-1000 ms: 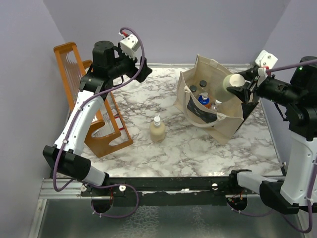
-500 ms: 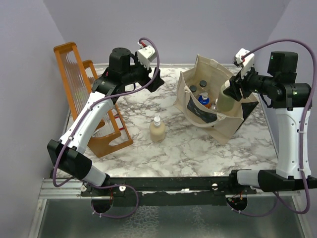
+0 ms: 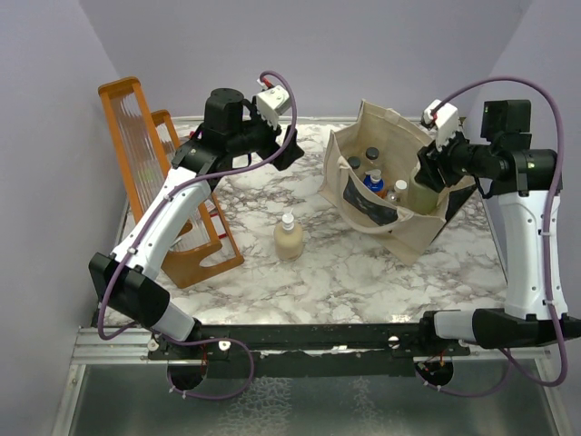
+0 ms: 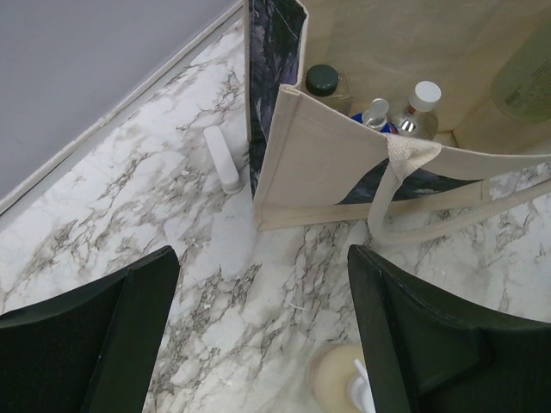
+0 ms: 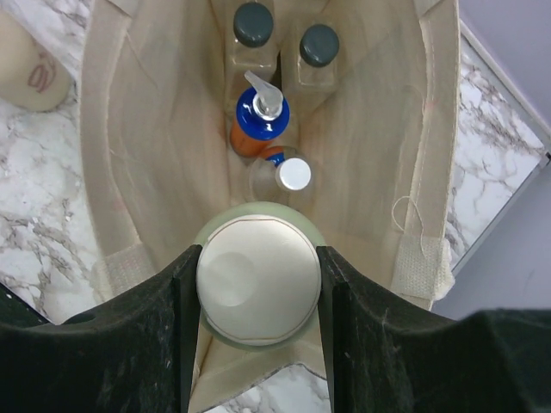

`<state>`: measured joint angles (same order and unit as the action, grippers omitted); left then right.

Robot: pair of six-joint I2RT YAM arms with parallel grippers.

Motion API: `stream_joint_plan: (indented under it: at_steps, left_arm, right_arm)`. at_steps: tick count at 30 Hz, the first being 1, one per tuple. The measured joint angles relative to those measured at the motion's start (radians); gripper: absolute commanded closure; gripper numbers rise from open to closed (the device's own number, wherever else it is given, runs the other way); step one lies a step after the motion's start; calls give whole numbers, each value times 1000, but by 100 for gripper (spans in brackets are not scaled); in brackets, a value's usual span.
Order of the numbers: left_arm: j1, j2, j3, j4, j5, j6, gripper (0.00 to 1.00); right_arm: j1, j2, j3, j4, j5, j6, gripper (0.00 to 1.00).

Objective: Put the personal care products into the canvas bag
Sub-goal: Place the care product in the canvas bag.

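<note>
The canvas bag point(image 3: 418, 232) stands open at the back right. My right gripper point(image 3: 434, 171) is shut on the cream cap of the olive-grey bottle point(image 5: 258, 280) and holds it upright inside the bag's near end point(image 5: 155, 129). In the bag stand two clear bottles with black caps point(image 5: 252, 26) point(image 5: 318, 45), the orange bottle with a blue pump cap point(image 5: 261, 116) and the squat silvery one point(image 5: 293, 175). The beige pump bottle point(image 3: 289, 238) stands on the table left of the bag. My left gripper point(image 3: 289, 150) is open and empty, high above the table, with the pump bottle point(image 4: 340, 387) below it.
The orange wooden rack point(image 3: 154, 182) stands at the left, under my left arm. A small white cylinder point(image 4: 222, 159) stands on the marble beside the bag's corner. The bag's loop handle point(image 4: 430, 215) hangs over its side. Purple walls close the back and sides.
My right gripper lowered the olive-grey bottle into the bag. My left arm moved right and a little nearer the bag, still open.
</note>
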<state>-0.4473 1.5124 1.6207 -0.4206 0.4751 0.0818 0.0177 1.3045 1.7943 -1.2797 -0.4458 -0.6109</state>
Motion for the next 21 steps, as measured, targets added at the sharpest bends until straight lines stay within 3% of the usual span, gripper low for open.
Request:
stream_joint_plan:
  at_steps: [8, 21]
  left_arm:
    - [0, 2, 0, 0, 0, 4, 18]
    - [-11, 11, 0, -2, 0, 15, 18]
  right_arm:
    - [0, 35, -35, 0, 92, -4, 99]
    - [0, 50, -175, 53, 80, -12, 99]
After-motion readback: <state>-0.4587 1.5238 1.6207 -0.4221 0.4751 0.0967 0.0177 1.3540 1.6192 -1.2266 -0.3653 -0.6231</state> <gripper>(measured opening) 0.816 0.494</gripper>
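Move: The green bottle is already in the right hand, gripped by its white cap inside the canvas bag's mouth. Its free spot on the bag floor lies about 22 cm below that hand and about 2 cm ahead. The clear bottle stands some 5 cm ahead and 5 cm left, with the blue pump bottle about 8 cm ahead and 11 cm left, both roughly 15 cm below. From the left hand the spot is some 27 cm right, 4 cm back and 23 cm down. The green bottle, still pinched by its cap, is lowered about 7 cm by the right hand towards the bag floor beside the clear bottle, drifting slightly forward and right early on before sinking almost straight. The wrist tips the fingers down by some 10 degrees, and they keep their hold. ##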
